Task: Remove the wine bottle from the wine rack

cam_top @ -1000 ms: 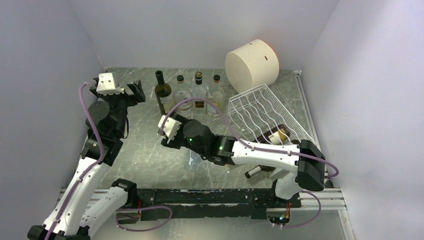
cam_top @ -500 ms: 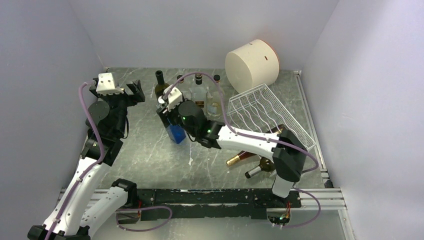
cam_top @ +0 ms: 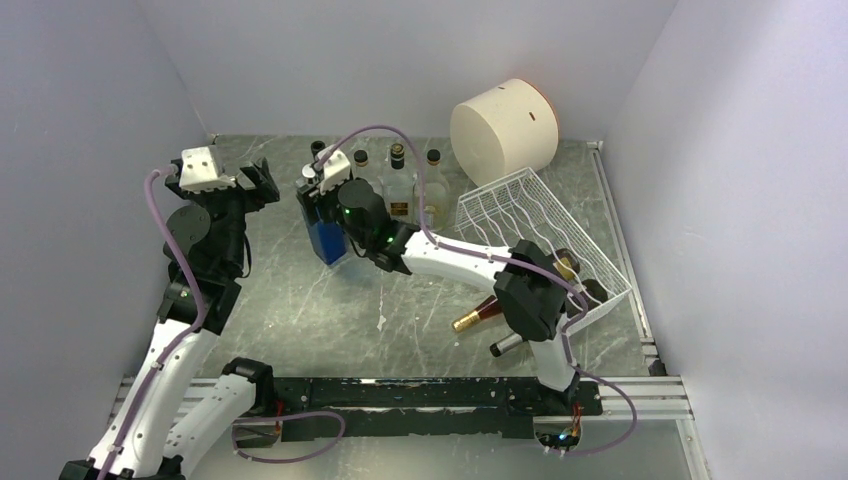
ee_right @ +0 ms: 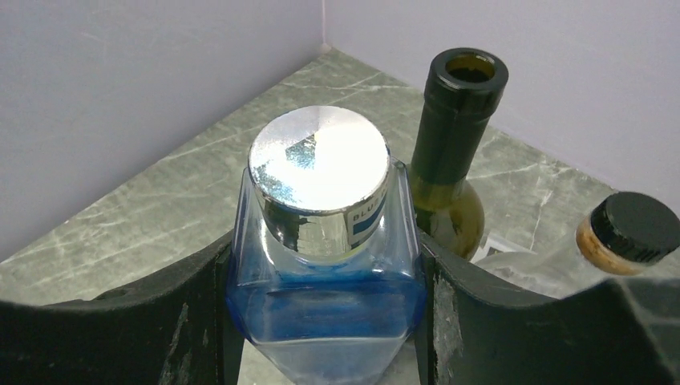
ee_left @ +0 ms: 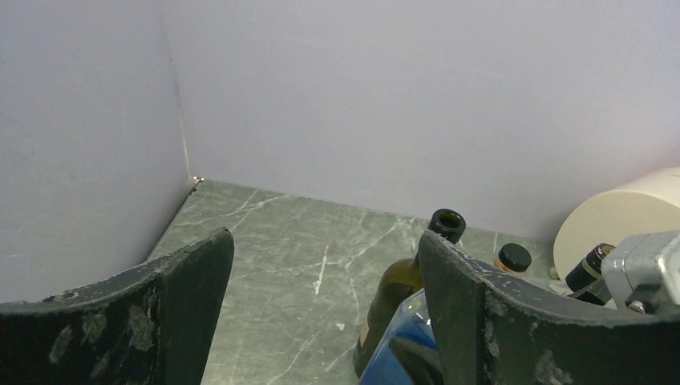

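Note:
The white wire wine rack (cam_top: 520, 222) stands tilted at the right of the table. A wine bottle (cam_top: 561, 268) lies in its lower part, largely hidden by my right arm. My right gripper (cam_top: 322, 222) is at the back left centre, shut on a blue square glass bottle (cam_top: 329, 243) with a silver cap. In the right wrist view the blue bottle (ee_right: 325, 273) sits squeezed between both fingers of that gripper (ee_right: 325, 329). My left gripper (cam_top: 256, 181) is open and empty just left of it; the left wrist view shows its jaws (ee_left: 321, 321) wide apart.
A gold-foil bottle (cam_top: 474, 317) and a dark bottle (cam_top: 511, 344) lie on the table before the rack. An open green bottle (ee_right: 455, 112) and several clear bottles (cam_top: 399, 185) stand at the back. A big cream cylinder (cam_top: 503, 130) lies behind the rack.
My right arm has swung from the table's middle to the back left, carrying the blue bottle beside the green bottle. My left gripper has shifted slightly left.

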You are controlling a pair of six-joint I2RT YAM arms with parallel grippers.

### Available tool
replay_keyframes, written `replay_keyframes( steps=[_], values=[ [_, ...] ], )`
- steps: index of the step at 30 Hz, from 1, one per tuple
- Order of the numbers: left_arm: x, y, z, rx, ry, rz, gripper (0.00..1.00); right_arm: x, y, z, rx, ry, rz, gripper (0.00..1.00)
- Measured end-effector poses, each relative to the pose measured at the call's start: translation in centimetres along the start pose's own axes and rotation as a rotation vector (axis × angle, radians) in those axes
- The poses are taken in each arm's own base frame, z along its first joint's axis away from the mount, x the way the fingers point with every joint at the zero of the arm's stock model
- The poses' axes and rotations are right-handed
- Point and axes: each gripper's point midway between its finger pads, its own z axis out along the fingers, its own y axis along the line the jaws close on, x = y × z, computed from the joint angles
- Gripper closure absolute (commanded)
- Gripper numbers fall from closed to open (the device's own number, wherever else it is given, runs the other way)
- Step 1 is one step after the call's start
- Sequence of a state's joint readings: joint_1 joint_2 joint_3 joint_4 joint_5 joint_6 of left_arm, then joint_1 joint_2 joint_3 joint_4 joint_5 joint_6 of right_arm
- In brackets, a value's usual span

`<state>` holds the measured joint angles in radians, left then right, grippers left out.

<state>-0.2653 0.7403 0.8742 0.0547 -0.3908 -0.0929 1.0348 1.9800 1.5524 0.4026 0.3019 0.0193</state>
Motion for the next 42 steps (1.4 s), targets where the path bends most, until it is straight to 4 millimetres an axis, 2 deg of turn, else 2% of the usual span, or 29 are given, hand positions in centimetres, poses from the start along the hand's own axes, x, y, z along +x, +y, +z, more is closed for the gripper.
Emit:
replay_keyframes(
  steps=[4, 9, 12, 16, 29, 37, 40, 42],
  values=[
    [0.0, 0.4, 0.1, -0.012, -0.002, 0.000, 0.11, 0.0, -0.3, 0.9, 0.007, -0.006, 0.005, 1.00],
    [-0.1, 0.7, 0.2, -0.023, -0.003, -0.004, 0.12, 0.0, -0.4, 0.9, 0.011, -0.005, 0.001, 0.98],
    [0.0, 0.8, 0.2, -0.026, 0.000, -0.004, 0.12, 0.1, -0.4, 0.9, 0.010, -0.005, -0.001, 0.75],
    [0.2, 0.7, 0.4, -0.027, 0.004, -0.004, 0.12, 0.1, -0.4, 0.9, 0.009, -0.002, -0.004, 0.55],
    [0.5, 0.7, 0.6, -0.025, 0.013, -0.007, 0.13, 0.0, 0.1, 0.8, -0.007, 0.014, -0.028, 0.17],
    [0.6, 0.6, 0.6, -0.022, 0.016, -0.006, 0.13, -3.1, 0.5, -0.5, -0.031, -0.023, -0.030, 0.06],
    [0.6, 0.6, 0.6, -0.023, 0.017, -0.005, 0.13, -5.2, 0.8, -1.8, -0.044, -0.048, -0.030, 0.00],
    [0.8, 0.6, 0.7, -0.022, 0.020, -0.004, 0.13, -6.6, 0.8, -3.5, -0.063, -0.058, -0.030, 0.00]
  ],
)
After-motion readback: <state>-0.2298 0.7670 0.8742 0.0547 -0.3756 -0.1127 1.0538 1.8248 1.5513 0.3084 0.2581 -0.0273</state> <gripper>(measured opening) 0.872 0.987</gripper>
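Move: The right hand still grips the blue bottle by its shoulder. The bottle is upright, its middle about 7 cm below the hand, with its base on or barely above the table in front of the row. The green wine bottle stands some 6 cm ahead and 2 cm right. The round clear bottle is about 6 cm ahead and 9 cm right. From the left hand, the blue bottle lies roughly 5 cm ahead, 10 cm right and 20 cm below. Forward only about 1 cm with the blue bottle still held, then the right hand holds nearly still. Its fingers spread from their grip to wide open and let go of the bottle's shoulder. The hand then lifts away above the bottle, rising roughly 6.5 cm while drawing back some 4 cm and slightly right, its attitude hardly changing. ##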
